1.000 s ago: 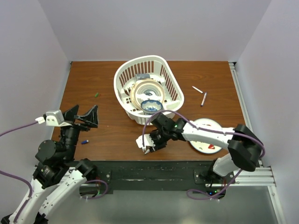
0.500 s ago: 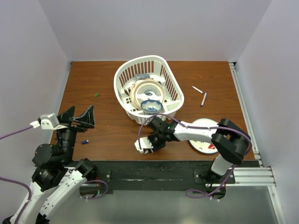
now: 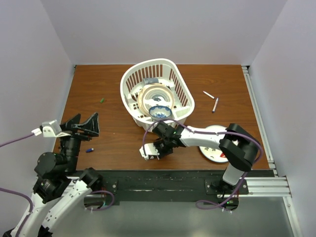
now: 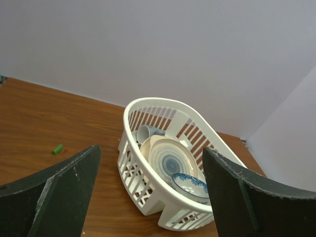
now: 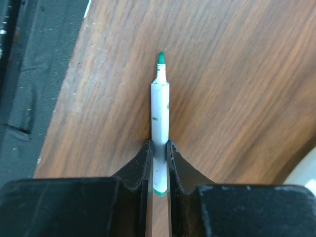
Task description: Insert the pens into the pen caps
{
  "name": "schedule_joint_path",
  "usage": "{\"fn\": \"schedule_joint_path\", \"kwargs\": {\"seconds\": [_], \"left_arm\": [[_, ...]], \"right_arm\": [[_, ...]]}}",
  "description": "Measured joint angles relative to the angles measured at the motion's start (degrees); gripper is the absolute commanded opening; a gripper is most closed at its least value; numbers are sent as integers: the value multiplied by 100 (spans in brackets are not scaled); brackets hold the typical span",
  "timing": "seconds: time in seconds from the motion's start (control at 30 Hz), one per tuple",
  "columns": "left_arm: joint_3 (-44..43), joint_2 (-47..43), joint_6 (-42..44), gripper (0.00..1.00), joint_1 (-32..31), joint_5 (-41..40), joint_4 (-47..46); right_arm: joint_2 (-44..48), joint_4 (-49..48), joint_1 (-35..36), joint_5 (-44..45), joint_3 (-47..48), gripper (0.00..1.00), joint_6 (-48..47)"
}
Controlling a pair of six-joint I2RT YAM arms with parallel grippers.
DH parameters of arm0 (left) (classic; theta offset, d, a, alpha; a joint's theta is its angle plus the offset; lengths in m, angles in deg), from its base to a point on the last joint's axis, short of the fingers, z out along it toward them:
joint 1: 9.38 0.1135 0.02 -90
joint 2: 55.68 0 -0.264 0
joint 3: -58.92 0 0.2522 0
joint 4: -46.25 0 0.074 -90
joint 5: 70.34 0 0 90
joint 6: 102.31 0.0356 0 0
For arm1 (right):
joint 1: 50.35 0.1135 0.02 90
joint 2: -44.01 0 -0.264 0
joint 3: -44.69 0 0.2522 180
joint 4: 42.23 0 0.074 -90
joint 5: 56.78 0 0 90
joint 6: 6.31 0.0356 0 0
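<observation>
My right gripper [image 5: 159, 148] is shut on a white-barrelled pen [image 5: 160, 111] whose bare green tip points away from the fingers, low over the wood by the table's near edge. Seen from above, that gripper [image 3: 151, 151] covers the pen. Two more pens [image 3: 208, 94] [image 3: 215, 104] lie at the back right. A green pen cap [image 3: 102, 100] [image 4: 58, 148] rests at the back left. A blue pen cap [image 3: 89, 150] lies near the left arm. My left gripper [image 3: 85, 124] [image 4: 150, 158] hangs open and empty above the left side.
A white basket [image 3: 178, 79] [image 4: 129, 148] with a plate, a bowl and a cup stands at the back centre. A white plate [image 3: 218, 132] lies under the right arm. The table's black near edge [image 5: 34, 74] runs just beside the held pen.
The right gripper came down and its fingers closed on the green-tipped pen. The left gripper shifted slightly and narrowed a little.
</observation>
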Motion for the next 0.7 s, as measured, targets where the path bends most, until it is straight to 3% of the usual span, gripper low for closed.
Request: {"fn": "schedule_joint_path", "kwargs": {"seconds": [0.17,0.43,0.7], "left_arm": [[-160,155,-800,87,0,470,597],[166,365,-2087,87,0,1615,1329],[981,741,-2535,87,0,2754,732]], "right_arm": [[153,-76,4,-118,-120,0,520],[1792,-2081,9,-120,-1217,0,2529],[2371,-3598,11,369,-1368,0,4551]]}}
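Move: The green pen, pinched near its butt in the right gripper, lies about 23 cm right of the left gripper, some 34 cm below and 2 cm back. Under the left gripper, the blue cap is about 6 cm left and level fore-and-aft; the green cap is 5 cm left, some 27 cm ahead. From the right gripper, the left gripper sits 24 cm left and 34 cm higher, about 1 cm ahead; the basket's middle is 25 cm straight ahead, 8 cm up. Keep the right fingers pinched on the green pen and lift it about 15 cm, drifting some 5 cm left, while the wrist swings the fingers up towards the left and turns clockwise. Meanwhile bring the open left gripper right and down, some 12 cm each way, towards the pen, tipping its fingers down and turning them clockwise. ##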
